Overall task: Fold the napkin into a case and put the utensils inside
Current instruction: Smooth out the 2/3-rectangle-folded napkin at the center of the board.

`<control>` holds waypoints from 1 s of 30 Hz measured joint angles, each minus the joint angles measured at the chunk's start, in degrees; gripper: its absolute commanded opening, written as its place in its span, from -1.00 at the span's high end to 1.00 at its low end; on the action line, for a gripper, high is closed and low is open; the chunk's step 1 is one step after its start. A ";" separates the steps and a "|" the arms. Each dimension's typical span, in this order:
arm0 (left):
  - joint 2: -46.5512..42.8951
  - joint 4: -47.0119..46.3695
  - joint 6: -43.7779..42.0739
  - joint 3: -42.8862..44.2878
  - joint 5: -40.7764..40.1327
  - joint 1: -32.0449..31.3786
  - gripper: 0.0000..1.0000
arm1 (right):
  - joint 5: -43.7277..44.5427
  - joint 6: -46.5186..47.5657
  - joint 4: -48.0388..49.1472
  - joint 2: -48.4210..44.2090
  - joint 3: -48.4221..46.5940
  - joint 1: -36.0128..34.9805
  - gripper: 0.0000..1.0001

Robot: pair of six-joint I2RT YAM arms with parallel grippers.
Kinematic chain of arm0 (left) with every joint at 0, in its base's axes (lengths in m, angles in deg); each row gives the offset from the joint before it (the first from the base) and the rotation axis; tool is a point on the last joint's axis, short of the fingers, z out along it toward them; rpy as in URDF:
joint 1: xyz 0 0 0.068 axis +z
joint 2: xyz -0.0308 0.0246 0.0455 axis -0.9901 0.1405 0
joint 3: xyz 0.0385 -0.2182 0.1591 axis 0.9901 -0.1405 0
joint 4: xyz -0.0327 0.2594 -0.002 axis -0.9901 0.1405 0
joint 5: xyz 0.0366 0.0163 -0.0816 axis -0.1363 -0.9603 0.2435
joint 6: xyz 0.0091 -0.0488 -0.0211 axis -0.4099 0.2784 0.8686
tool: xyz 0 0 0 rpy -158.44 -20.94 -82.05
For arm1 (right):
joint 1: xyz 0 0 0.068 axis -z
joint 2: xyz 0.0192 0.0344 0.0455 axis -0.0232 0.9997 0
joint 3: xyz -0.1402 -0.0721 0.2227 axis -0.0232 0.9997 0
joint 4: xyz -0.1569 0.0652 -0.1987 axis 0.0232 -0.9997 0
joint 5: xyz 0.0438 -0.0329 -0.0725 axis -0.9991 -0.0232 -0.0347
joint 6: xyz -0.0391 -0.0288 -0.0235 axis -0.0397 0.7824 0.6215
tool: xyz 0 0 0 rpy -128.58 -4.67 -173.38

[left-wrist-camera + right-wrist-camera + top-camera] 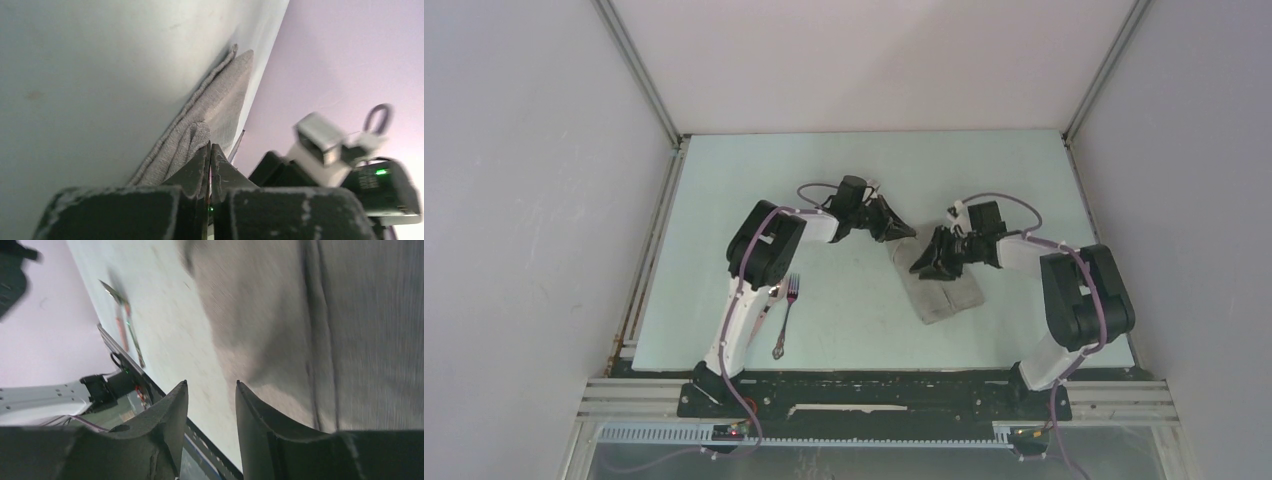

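The grey napkin (944, 287) lies as a narrow oblong case on the table, right of centre. My left gripper (908, 232) is at its far corner. In the left wrist view its jaws (210, 146) are shut, and a fold of the napkin (220, 105) bunches up to the tips. My right gripper (927, 268) hovers over the case's near-left part, open, with nothing between its fingers (211, 382); the napkin (350, 330) fills the middle and right of that view. The fork (786, 312) lies by the left arm, and the spoon (766, 306) beside it is mostly hidden under the arm. Both show blurred in the right wrist view, spoon (120, 330) and fork (134, 342).
The pale green table (984, 180) is walled by white panels on three sides, with metal rails along its left and right edges. The black base bar (874, 392) holding both arms runs along the near edge.
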 measured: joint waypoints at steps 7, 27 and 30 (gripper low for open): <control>2.60 -5.03 7.39 -0.26 0.07 0.59 0.98 | 3.45 -0.09 -2.75 -7.30 12.35 -0.11 0.07; 1.70 7.08 0.26 5.75 -1.62 0.79 0.01 | 0.81 0.35 -0.17 -8.90 9.68 -5.88 0.00; -2.16 11.45 -4.57 5.20 -2.05 0.33 -0.03 | 0.26 -0.07 2.14 -6.88 11.89 -5.81 0.00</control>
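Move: The napkin's middle lies about 10 cm back and 6 cm right of the left hand, a couple of centimetres below it; that hand's shut fingers are at the rumpled far-left corner. From the right hand, the same middle is some 5 cm to the right, 1 cm back and 4 cm below. The napkin's near-left corner lies around 13 cm back and 2 cm right of the right hand. Open right hand sweeps 7 cm back over the napkin, dipping twice; shut left edges forward, opens, rises. ##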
